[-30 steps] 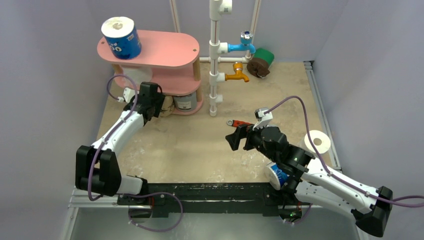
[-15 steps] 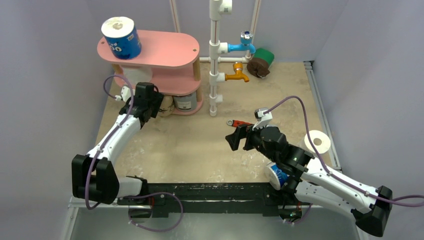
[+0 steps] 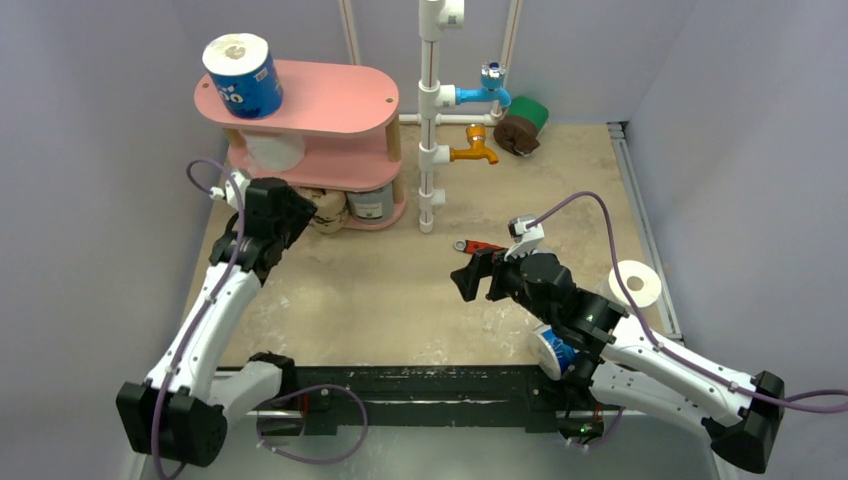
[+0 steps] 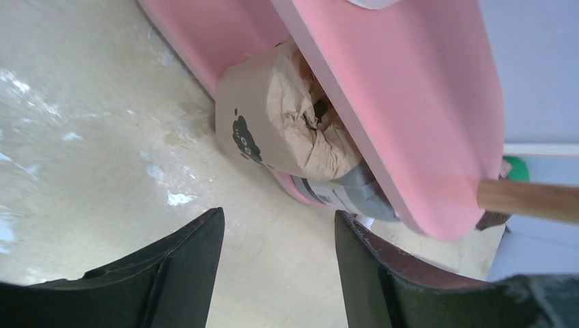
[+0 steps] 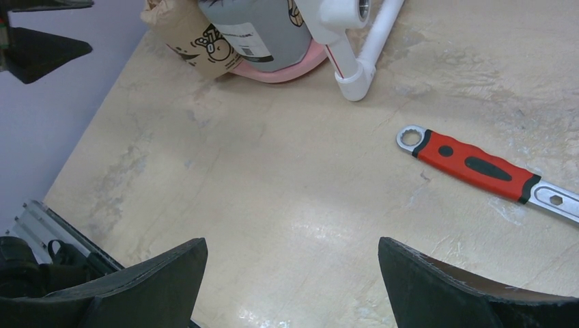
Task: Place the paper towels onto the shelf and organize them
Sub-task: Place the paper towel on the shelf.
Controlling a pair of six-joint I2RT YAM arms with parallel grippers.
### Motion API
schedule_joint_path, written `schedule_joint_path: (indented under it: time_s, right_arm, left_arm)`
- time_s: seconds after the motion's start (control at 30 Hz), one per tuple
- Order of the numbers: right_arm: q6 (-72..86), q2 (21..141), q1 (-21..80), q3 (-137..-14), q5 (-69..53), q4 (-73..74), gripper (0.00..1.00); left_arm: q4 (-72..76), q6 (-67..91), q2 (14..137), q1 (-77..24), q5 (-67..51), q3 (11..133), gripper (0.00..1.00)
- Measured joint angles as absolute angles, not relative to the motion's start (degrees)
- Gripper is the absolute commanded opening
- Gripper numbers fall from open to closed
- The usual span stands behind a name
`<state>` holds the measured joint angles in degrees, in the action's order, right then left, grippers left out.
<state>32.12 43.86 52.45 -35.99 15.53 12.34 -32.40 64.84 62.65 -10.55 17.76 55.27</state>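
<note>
The pink shelf (image 3: 330,100) stands at the back left. A blue printed paper towel roll (image 3: 242,75) sits on its top board and a white one (image 3: 272,150) on the middle board. On the bottom board a brown-wrapped roll (image 4: 287,137) stands beside a grey one (image 4: 348,195). My left gripper (image 4: 280,225) is open and empty, a little back from the brown roll (image 3: 325,208). My right gripper (image 3: 478,280) hangs open and empty over the middle of the table. A white roll (image 3: 635,285) and a blue roll (image 3: 553,350) lie by the right arm. A green roll (image 3: 532,113) and a brown roll (image 3: 515,135) lie at the back.
A white pipe frame (image 3: 430,110) with blue and orange taps stands just right of the shelf. A red-handled wrench (image 5: 471,164) lies on the table ahead of the right gripper (image 5: 293,249). Grey walls close in the table on three sides.
My left arm has drawn back to the left, away from the shelf's bottom board and the brown roll, with its jaws a little wider. The right arm has not moved.
</note>
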Motion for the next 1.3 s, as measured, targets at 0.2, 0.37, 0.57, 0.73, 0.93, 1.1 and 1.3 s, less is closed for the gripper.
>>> schedule_joint_path:
  time_s: [0.2,0.37,0.57,0.73,0.93,1.1,1.3]
  right_arm:
    - [32.1,43.9,52.4,-36.0,15.5,12.1,0.99]
    - [32.1,43.9,52.4,-35.6,15.5,11.6,0.99]
    - [32.1,43.9,52.4,-35.6,15.5,11.7,0.99]
    - [32.1,43.7,52.4,-35.4,15.6,11.7,0.99]
    - [32.1,43.7,52.4,-35.4,15.9,11.7,0.99]
    - [32.1,43.7,52.4,-35.4,16.1,11.8,0.99]
    - [32.1,43.8,52.4,-35.4,17.0,11.7,0.99]
  left_arm:
    - [-29.3,52.6,49.5,-10.5,18.4,47.7,0.44]
    - [-25.7,50.4,49.9,-9.7,17.6,41.3,0.26]
    - [-19.4,54.7,58.5,-5.4,12.6,34.5,0.0]
    - [-12.5,58.4,64.6,-3.4,9.1,34.0,0.0]
    - [-5.4,61.0,70.0,-3.2,7.6,34.1,0.0]
    - [-2.1,62.3,73.6,-2.9,7.7,34.2,0.0]
    - [0.1,63.5,74.2,-2.9,9.6,34.2,0.0]
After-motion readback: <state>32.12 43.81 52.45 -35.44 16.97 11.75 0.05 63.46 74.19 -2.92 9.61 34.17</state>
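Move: The paper towel in brown wrapping stands on the bottom shelf, about 9 cm ahead of my empty, part-open left hand, roughly 3 cm to its right and some 12 cm below. The grey towel is 10 cm farther right of it, level with it in reach. The white roll on the middle shelf is about 12 cm ahead of my left hand and 7 cm left, about as high. From my right hand, the brown towel lies about 21 cm ahead, 31 cm left and 13 cm lower. I draw my left hand back about 4 cm with a small rise, clear of the middle shelf's front, then drop it some 12 cm below where it began, shutting the empty fingers on the way. Now low and closed, I ease about 6 cm forward, towards the shelf and the near left side of the brown towel, the wrist nearly back at its starting attitude. ##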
